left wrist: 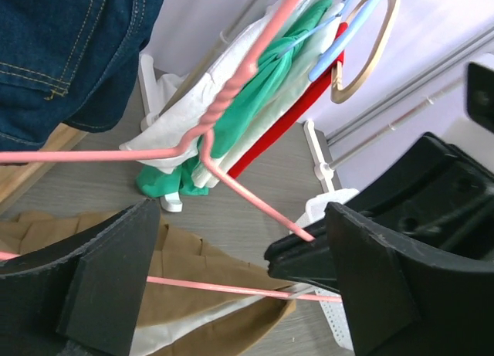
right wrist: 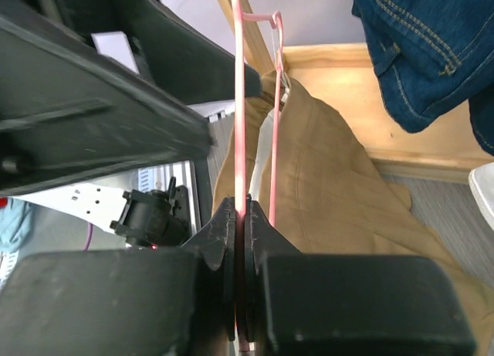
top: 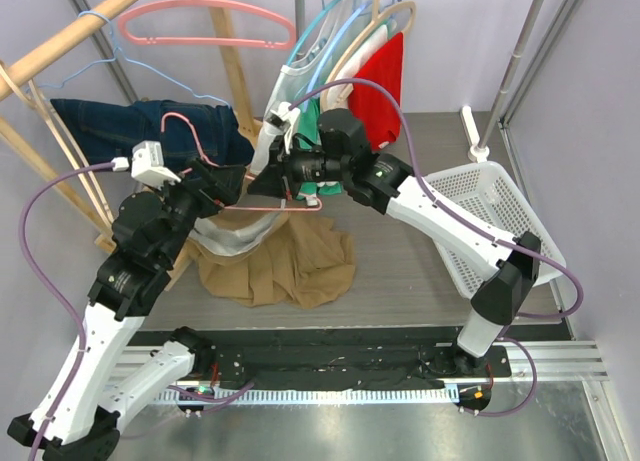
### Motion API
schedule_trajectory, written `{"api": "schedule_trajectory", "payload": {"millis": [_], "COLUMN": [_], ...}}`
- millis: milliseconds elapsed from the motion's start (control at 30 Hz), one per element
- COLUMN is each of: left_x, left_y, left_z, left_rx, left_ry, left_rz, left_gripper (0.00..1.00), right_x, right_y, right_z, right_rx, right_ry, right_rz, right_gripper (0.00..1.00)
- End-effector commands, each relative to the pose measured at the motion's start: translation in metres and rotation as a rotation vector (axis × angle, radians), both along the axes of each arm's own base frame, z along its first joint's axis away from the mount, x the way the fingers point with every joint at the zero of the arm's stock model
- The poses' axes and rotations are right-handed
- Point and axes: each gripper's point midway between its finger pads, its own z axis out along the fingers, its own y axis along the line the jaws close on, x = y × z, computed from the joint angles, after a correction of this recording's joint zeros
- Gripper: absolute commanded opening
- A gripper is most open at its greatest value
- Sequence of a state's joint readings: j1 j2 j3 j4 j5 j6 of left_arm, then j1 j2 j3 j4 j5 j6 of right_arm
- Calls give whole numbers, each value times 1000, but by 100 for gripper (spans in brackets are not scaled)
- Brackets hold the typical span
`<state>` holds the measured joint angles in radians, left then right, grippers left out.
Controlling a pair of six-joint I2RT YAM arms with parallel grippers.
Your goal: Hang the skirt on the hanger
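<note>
A pink wire hanger (top: 270,209) is held level between my two grippers in the top view. The tan skirt (top: 285,266) hangs from it, its lower part heaped on the table. My right gripper (top: 262,181) is shut on the hanger's wire (right wrist: 243,209); the skirt (right wrist: 332,178) lies just beyond it. My left gripper (top: 228,186) is open. In the left wrist view the hanger's lower bar (left wrist: 231,288) runs across the gap of the left gripper (left wrist: 239,217), with the skirt (left wrist: 208,271) underneath. Whether the left fingers touch the hanger is unclear.
Blue jeans (top: 140,126) hang on a wooden rack at the back left, with a spare pink hanger (top: 200,21) on its rail. A rack of clothes on hangers (top: 350,71) stands behind the grippers. A white basket (top: 490,211) sits at the right.
</note>
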<state>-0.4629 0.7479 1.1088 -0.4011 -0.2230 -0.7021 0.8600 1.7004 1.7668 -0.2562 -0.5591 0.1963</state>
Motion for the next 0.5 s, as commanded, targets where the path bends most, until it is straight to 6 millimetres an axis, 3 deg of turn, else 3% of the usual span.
{"api": "schedule_trajectory", "payload": {"millis": [0, 133, 400, 467], "left_x": [5, 8, 11, 12], "left_y": [-2, -2, -6, -10], "left_z": [19, 21, 19, 16], "left_rx": [-58, -91, -122, -121], "left_ry": [-54, -62, -65, -57], "left_rz": [10, 24, 14, -3], "left_gripper": [83, 62, 38, 38], "right_x": [-16, -17, -18, -18], "right_y": [-12, -10, -3, -1], "right_z": [75, 69, 62, 62], "right_rx": [185, 181, 206, 212], "right_ry": [-118, -103, -60, -46], "right_rz": [18, 31, 50, 53], "right_gripper": [1, 1, 1, 1]}}
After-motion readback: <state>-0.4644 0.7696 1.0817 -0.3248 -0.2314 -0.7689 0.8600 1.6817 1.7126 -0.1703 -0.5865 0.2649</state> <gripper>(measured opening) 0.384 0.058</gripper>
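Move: The pink hanger's shoulder, just right of its neck, already lies between the open left fingers, about 1 cm ahead and 1 cm above the hand point. The hanger's neck is roughly 2 cm ahead, 3 cm left and 3 cm up. The brown skirt's middle is straight below by some 25 cm and 4 cm right; the denim skirt is about 12 cm ahead, 18 cm left and 5 cm lower. From the right hand, that shoulder spot is about 4 cm left, level fore and aft, and 3 cm up. The pink hanger's shoulder is being enclosed beside its neck: the left fingers, nearly wide open at first, narrow around it to a bit over a third of their opening while that hand edges about 1 cm forward. The right hand stays almost in place, keeping its pinch a little farther down the same shoulder and holding up the hanger and brown skirt. ##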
